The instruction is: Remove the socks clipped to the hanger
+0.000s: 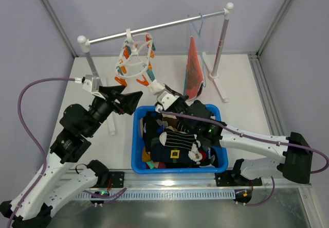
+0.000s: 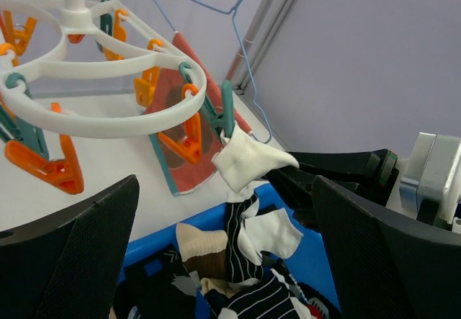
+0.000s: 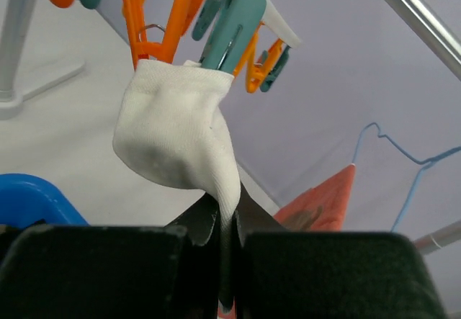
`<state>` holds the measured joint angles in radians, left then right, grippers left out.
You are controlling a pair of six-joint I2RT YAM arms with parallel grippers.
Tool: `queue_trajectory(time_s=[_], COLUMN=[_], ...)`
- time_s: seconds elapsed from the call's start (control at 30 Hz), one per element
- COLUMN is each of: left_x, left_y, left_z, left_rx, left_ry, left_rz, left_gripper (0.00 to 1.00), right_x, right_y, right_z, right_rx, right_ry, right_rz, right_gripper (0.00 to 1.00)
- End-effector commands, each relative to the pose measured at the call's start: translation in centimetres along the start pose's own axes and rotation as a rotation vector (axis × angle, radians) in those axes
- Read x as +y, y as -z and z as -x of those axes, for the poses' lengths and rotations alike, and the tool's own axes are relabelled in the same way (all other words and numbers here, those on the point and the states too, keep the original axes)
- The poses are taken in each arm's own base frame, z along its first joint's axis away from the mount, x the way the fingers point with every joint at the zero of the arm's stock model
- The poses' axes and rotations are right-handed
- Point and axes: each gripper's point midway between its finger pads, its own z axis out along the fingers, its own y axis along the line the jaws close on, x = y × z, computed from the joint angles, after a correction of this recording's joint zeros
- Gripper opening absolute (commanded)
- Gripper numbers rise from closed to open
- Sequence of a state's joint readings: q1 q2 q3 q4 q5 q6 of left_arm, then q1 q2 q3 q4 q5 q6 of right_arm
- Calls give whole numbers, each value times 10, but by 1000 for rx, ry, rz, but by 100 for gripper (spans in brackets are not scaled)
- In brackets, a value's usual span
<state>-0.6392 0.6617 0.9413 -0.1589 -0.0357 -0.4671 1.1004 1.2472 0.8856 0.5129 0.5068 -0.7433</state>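
The white ring hanger (image 1: 134, 58) with orange and teal pegs hangs from the rail. It also shows in the left wrist view (image 2: 101, 121). One white sock (image 3: 176, 128) is still held by a teal peg (image 3: 234, 27). My right gripper (image 3: 229, 222) is shut on the sock's lower end, just below the peg. The same sock (image 2: 248, 162) shows in the left wrist view, with the right gripper's black fingers (image 2: 324, 168) on it. My left gripper (image 1: 128, 97) is open and empty, to the left of the sock and below the hanger.
A blue basket (image 1: 138, 135) holding several loose socks sits under the hanger, between the arms. An orange cloth (image 1: 194, 73) hangs on a pale-blue wire hanger (image 2: 216, 6) at the rail's right. The rail's stand legs (image 1: 218, 84) rest on the table.
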Motion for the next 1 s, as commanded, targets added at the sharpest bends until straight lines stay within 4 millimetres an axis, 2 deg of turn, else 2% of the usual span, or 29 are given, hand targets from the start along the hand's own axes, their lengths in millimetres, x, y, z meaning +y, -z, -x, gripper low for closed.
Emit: queue_trajectory(time_s=[0.0,0.13,0.17,0.27,0.37,0.67,0.87,0.97], left_x=[-19,-36,-38,-50,-58,-66,-65,-56], left_y=[-6,-15,-17,-16,-10,-16,-28,-36], left_z=[1,1,-4,-6,1,1,0,-4], left_rx=[-23,-77,-71,-72,-111,-120,-113,-95], left_ry=[12,10,18,51,70,115,115,111], left_rz=[-116,-235,-254,-328,-373,-417,-411,-359], left_gripper=[100,100,100,100,100,100,100,100], right_x=[9,24,28,30,32,52,60,61], right_y=[11,22,25,30,33,31,35,38], right_z=[26,38,40,41,39,24,25,27], right_rx=[-113,-173,-186,-197,-196,-177,-195,-207], right_ry=[-147,-219,-225,-245,-247,-254,-262,-268], right_rz=[95,200,226,251,261,293,329,344], right_gripper=[5,5,4,4,5,5,5,4])
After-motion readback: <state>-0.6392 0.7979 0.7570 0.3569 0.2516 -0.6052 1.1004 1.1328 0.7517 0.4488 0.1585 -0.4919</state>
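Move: The green clip pinching the white sock's cuff is about 6 cm ahead of my open left hand, 6 cm to its right and 3 cm higher. From my shut right hand, already pinching the sock's other end, that clip is some 4 cm ahead, 5 cm left and 5 cm up. From my left hand, the sock's middle lies 4 cm ahead and 8 cm right, and an orange clip 5 cm ahead and 3 cm right. I swing my open left hand about 6 cm to the right towards the green clip, turning it nearly 20 degrees clockwise, with a small dip and rise on the way, to bring the clip between the spread fingers. Meanwhile my right hand keeps its pinch on the sock and draws it back some 5 cm, a little left, then down, turning about 20 degrees counter-clockwise. ##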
